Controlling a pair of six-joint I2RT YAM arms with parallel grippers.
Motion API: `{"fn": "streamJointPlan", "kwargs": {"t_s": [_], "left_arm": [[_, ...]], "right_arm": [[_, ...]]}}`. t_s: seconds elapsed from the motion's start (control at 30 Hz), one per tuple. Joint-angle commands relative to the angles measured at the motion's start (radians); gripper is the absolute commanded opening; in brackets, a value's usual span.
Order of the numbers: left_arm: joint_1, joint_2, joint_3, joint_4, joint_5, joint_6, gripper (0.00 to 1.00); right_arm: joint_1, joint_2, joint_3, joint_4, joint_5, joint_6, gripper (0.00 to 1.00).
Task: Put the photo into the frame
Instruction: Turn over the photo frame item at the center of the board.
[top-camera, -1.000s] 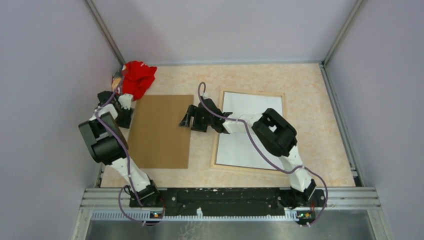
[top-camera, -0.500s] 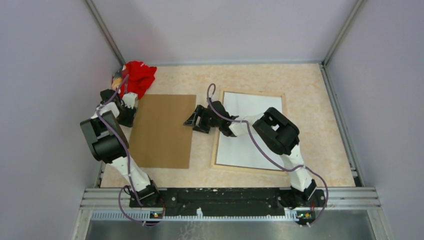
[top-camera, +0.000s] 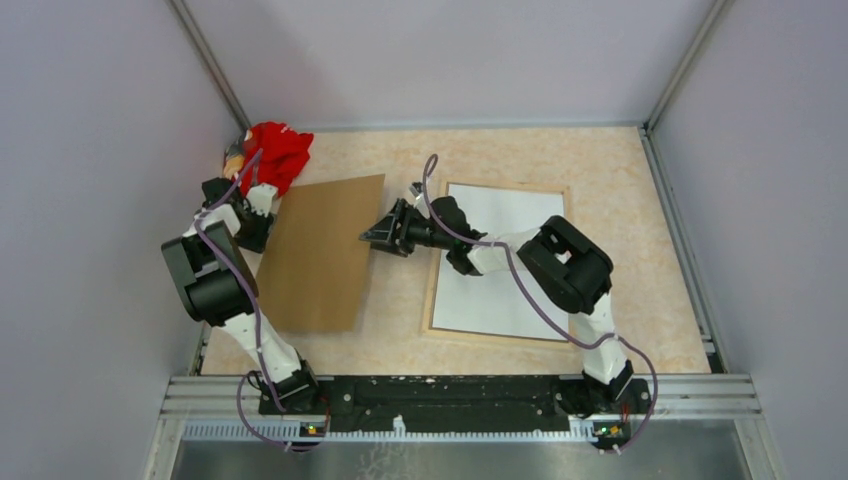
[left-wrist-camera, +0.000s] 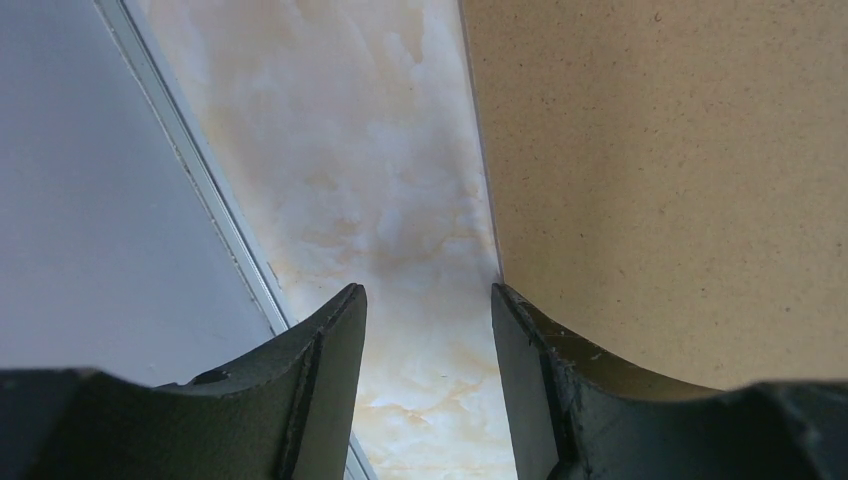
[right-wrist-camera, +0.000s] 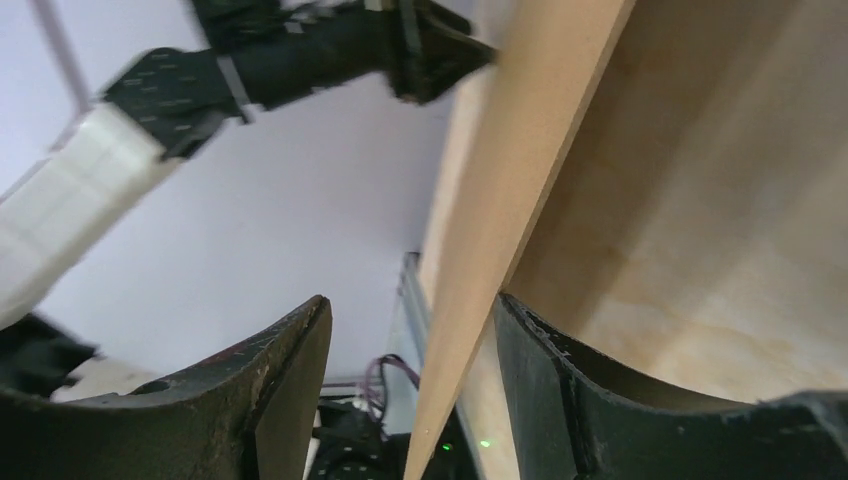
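The photo (top-camera: 500, 262) lies with its plain white back up inside the frame (top-camera: 431, 305), whose light wood rear edges show around it, right of centre. My right gripper (top-camera: 380, 236) is at the right edge of the brown backing board (top-camera: 320, 255), which is raised and tilted there. In the right wrist view the open jaws (right-wrist-camera: 410, 305) straddle the board's thin edge (right-wrist-camera: 520, 180), which leans on the right finger. My left gripper (top-camera: 250, 230) is open at the board's left edge; in the left wrist view (left-wrist-camera: 428, 290) the board (left-wrist-camera: 680, 180) lies beside its right finger.
A red cloth (top-camera: 275, 155) is bunched in the far left corner, just behind the left gripper. The left wall and its metal rail (left-wrist-camera: 215, 210) run close along the left gripper. Marbled tabletop (top-camera: 610, 170) shows around the frame.
The backing board's right edge has risen off the table, so the board now tilts and looks narrower from above. The right gripper has risen and tilted with it. The left arm has barely moved.
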Motion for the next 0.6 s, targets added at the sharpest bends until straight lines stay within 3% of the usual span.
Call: {"fn": "streamJointPlan", "kwargs": {"t_s": [0.0, 0.3, 0.47, 0.57], "left_arm": [[-0.082, 0.089, -0.106, -0.285, 0.269, -0.043, 0.59], [-0.094, 0.064, -0.089, -0.347, 0.337, -0.017, 0.59], [-0.107, 0.048, -0.082, -0.365, 0.363, -0.02, 0.59], [-0.109, 0.042, -0.073, -0.387, 0.394, -0.017, 0.59]], "right_arm": [[0.047, -0.057, 0.022, 0.307, -0.039, 0.061, 0.61], [0.052, -0.003, 0.08, 0.294, -0.046, 0.09, 0.62], [0.052, -0.015, 0.106, 0.124, -0.019, 0.05, 0.62], [0.053, -0.023, 0.07, 0.153, 0.009, 0.073, 0.63]]}}
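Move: The backing board already slopes up towards the right hand, whose open fingers straddle its right edge; the board's middle lies about 11 cm left of that hand, 3 cm back and 5 cm lower. The photo frame is some 31 cm to that hand's right, 6 cm back and 9 cm below. For the left hand, down at the board's left edge, the board's middle is about 13 cm to the right, 1 cm back and 5 cm above; the red cloth is 21 cm ahead, 1 cm right and 2 cm above. Upwards by about 9 cm goes the right hand, sinking a little at the end and edging left, its fingers tipping up some 10 degrees as it keeps levering up the board's right edge. The left hand starts slowly, then sweeps about 8 cm to the right, still against the left edge and pushing it along, fingertips swinging right and wrist turning clockwise. Both grippers stay open. ##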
